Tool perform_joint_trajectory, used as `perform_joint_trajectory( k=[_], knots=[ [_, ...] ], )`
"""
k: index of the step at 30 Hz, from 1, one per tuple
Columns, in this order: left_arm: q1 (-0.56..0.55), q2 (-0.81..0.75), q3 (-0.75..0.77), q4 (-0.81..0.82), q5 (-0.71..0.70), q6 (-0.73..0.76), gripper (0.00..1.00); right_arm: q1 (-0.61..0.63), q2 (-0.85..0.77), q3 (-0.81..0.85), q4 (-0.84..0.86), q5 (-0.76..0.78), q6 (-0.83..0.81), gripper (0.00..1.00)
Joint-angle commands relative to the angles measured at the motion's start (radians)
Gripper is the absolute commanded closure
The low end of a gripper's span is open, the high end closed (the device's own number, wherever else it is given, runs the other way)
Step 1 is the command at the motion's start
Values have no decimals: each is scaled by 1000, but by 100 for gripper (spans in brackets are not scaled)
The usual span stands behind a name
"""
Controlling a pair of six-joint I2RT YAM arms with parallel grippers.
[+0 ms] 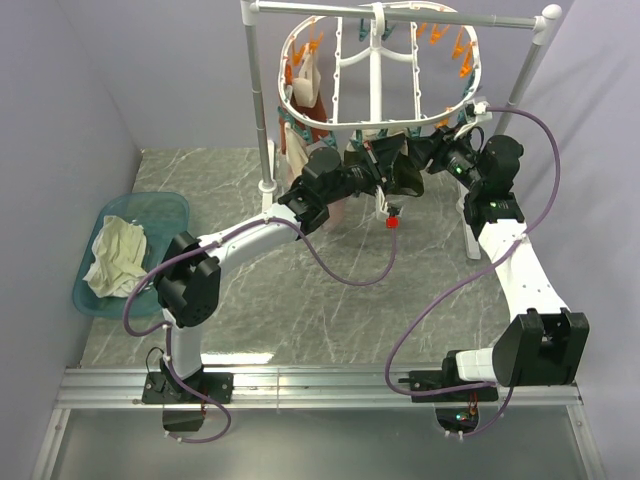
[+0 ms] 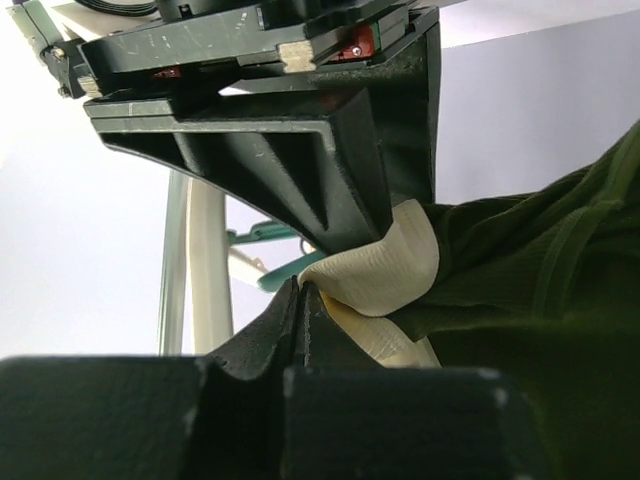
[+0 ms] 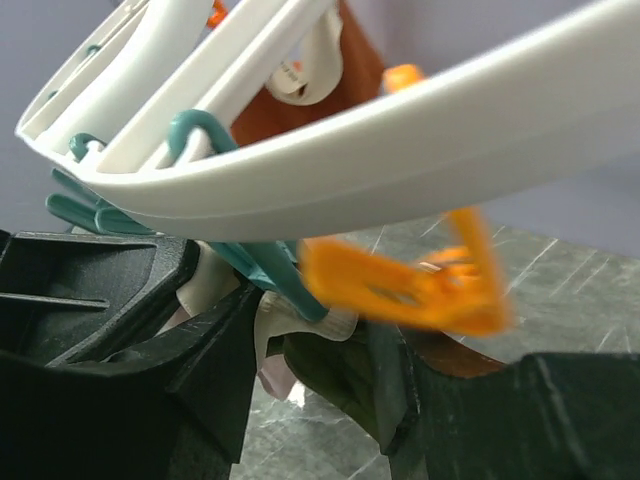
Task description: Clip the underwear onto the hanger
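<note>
The white oval hanger (image 1: 378, 60) hangs from a rail at the back centre. The dark olive underwear (image 1: 405, 172) is held up just under its near rim. My left gripper (image 1: 388, 165) is shut on its pale beige waistband (image 2: 385, 270); in the left wrist view the jaws (image 2: 300, 287) meet on the band. My right gripper (image 1: 432, 152) is just right of it under the rim (image 3: 400, 150), with its jaws apart (image 3: 320, 340) around the hanging underwear (image 3: 340, 370). A teal clothespin (image 3: 265, 260) reaches down onto the waistband. An orange clothespin (image 3: 400, 290) beside it is blurred.
The white pole stand (image 1: 262, 110) carries the hanger. Pinkish-beige and rust-red garments (image 1: 305, 95) hang on the hanger's left side. A teal basket (image 1: 160, 200) with a cream-white cloth (image 1: 118, 250) sits at the left on the grey marbled table.
</note>
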Motion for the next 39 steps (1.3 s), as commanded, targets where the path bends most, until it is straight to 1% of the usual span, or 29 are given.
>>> perform_joint_trajectory(
  k=[1,4,9,11,20,22,25,26,28,29,31,34,35,37,39],
  knots=[
    [4,9,39,23,-5,12,99,3,-9,42,7,-16,18,48],
    [6,10,38,26,-2,15,100,0,-20,46,7,-22,26,45],
    [7,7,30,26,-9,23,100,-11,-49,61,-4,-57,50,33],
    [9,4,15,32,-11,29,100,-40,-67,65,-9,-87,67,29],
    [7,-40,-91,66,-31,66,100,-71,-142,72,-53,-160,106,22],
    [9,-46,-112,76,-37,72,98,-78,-153,76,-73,-177,110,19],
    [7,-65,-149,93,-40,77,86,-83,-167,76,-107,-188,98,17],
    [7,-74,-158,98,-46,74,77,-88,-171,75,-116,-189,93,17],
    [7,-83,-181,106,-55,75,68,-89,-184,72,-143,-196,81,17],
    [7,-95,-200,109,-61,74,59,-94,-188,70,-151,-197,77,16],
    [4,-111,-221,118,-69,73,51,-97,-205,67,-177,-197,61,16],
    [1,-145,-275,139,-81,66,24,-109,-225,62,-212,-206,41,15],
    [-2,-166,-289,144,-83,61,9,-112,-230,62,-222,-208,34,15],
    [-8,-190,-330,156,-103,55,2,-127,-251,56,-257,-216,12,15],
    [-19,-232,-378,162,-126,44,1,-143,-274,50,-291,-220,-14,14]
  ],
)
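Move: The teal clip stands almost between the right fingers, about 1 cm ahead, 1 cm left and 1 cm above the hand point. An orange clip stands some 4 cm to the right hand's right and 1 cm ahead; the neighbouring teal clip is about 7 cm left, 2 cm ahead. From the left hand, still pinching the underwear's waistband, the clip lies some 4 cm right, 1 cm back and 2 cm higher. Right fingers widen and back off the clip about 8 cm, rising; left sinks 7, opens off the waistband, withdraws left. ##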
